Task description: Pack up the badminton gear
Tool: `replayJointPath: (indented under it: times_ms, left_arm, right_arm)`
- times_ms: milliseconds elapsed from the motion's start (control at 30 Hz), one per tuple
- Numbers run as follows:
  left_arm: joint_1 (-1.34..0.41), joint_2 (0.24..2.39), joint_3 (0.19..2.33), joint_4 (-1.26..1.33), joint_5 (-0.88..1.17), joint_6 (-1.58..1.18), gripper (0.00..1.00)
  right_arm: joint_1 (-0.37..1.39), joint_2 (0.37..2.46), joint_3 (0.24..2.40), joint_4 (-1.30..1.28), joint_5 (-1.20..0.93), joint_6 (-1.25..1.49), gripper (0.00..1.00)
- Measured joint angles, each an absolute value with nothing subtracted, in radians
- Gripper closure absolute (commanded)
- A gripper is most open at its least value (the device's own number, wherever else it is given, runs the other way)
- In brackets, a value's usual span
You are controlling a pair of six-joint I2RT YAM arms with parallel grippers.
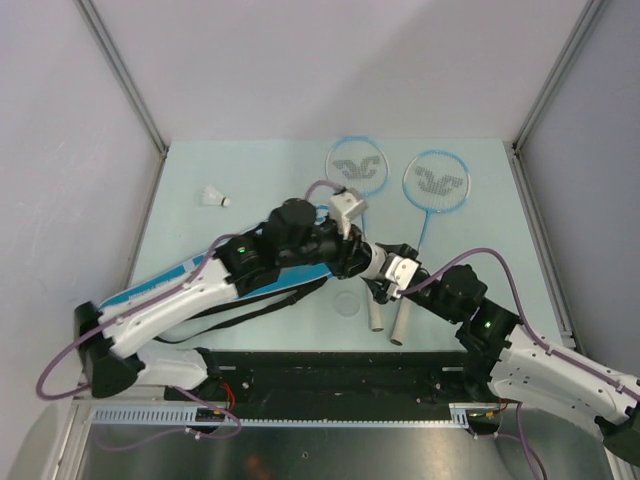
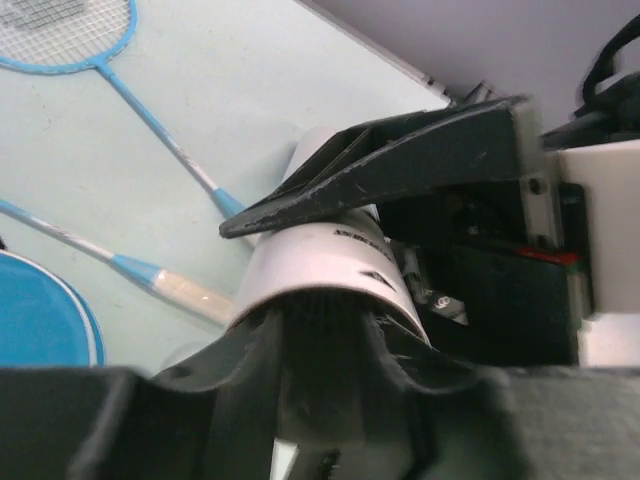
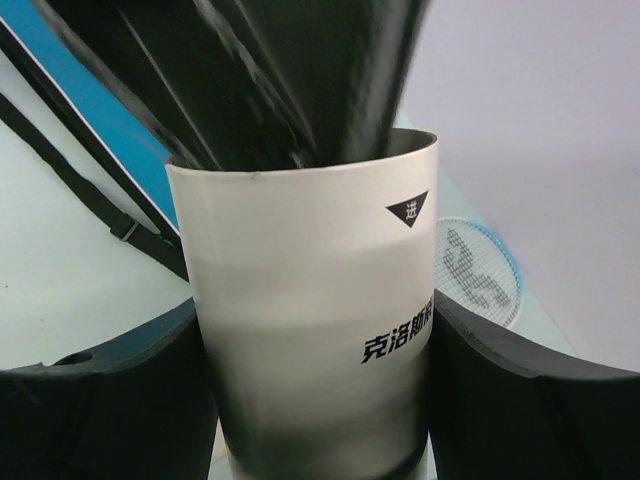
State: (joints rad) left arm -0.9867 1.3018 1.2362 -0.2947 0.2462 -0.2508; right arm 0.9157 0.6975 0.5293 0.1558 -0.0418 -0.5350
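Observation:
My right gripper [image 3: 315, 400] is shut on the long white tube [image 3: 310, 330], one black finger on each side, and holds it with its open mouth towards my left gripper [image 1: 358, 255]. The left fingers [image 3: 270, 80] reach down into that mouth, so their tips are hidden inside the tube [image 2: 320, 260]. Two light-blue rackets [image 1: 357, 165] [image 1: 436, 180] lie at the back, their white handles [image 1: 375, 315] towards me. A white shuttlecock [image 1: 212, 197] lies at the back left. The blue bag [image 1: 290, 280] lies under my left arm.
A small clear round lid [image 1: 348, 303] lies on the table just left of the racket handles. The bag's black strap [image 1: 240, 318] trails along the near edge. Metal frame posts [image 1: 120, 70] stand at the table's back corners.

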Motion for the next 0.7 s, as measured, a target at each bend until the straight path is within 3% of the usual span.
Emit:
replayJointPath:
  times_ms: [67,100,200,400,467,500,533,700]
  left_arm:
    - [-0.967,1.230,1.197,-0.299,0.249,-0.245,0.27]
    - [-0.949,1.181,1.178,-0.306,0.253,-0.245,0.25]
    - [-0.884,1.055,1.151,-0.311,0.300,-0.242,0.21]
    - [-0.589,0.870,1.142,-0.287,0.375,-0.243,0.21]
    - [-0.499,0.886,1.135,-0.281,0.385,-0.246,0.15]
    - [-0.440,0.909,1.133,-0.279,0.393,-0.252,0.04]
    - [-0.375,0.940,1.131,-0.277,0.394,-0.260,0.00]
    - [-0.085,1.195,1.126,-0.264,0.323,-0.337,0.03]
  right_arm:
    - [0.921,0.699,0.529,0.146,-0.046,-0.542,0.75]
    - [0.922,0.702,0.529,0.147,-0.044,-0.544,0.75]
    - [0.922,0.706,0.529,0.148,-0.042,-0.546,0.75]
    - [0.924,0.716,0.529,0.150,-0.047,-0.549,0.75]
    - [0.927,0.717,0.529,0.149,-0.051,-0.549,0.75]
    - [0.928,0.717,0.529,0.149,-0.051,-0.549,0.75]
    - [0.929,0.716,0.529,0.149,-0.054,-0.549,0.75]
    - [0.932,0.702,0.529,0.142,-0.068,-0.546,0.75]
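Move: The left fingers are still inside the mouth of the tube that the right hand holds. The last loose shuttlecock lies on the table about 37 cm ahead of the left hand, some 45 cm to its left and 27 cm below. The blue racket bag's middle is about 26 cm nearer than that shuttlecock and 9 cm right of it; the left racket's middle is some 30 cm ahead of the left hand, 2 cm right. From the right hand, the shuttlecock is about 38 cm ahead, 51 cm left. The left fingers come free of the tube's mouth, opening from nearly shut to fully wide, while the right hand keeps its grip on the tube almost motionless. The left hand backs out left and up some 10 cm, then swings fast left and forward over the bag towards the last shuttlecock, dropping back to its starting height and turning about 50 degrees counter-clockwise; roughly 33 cm overall. ##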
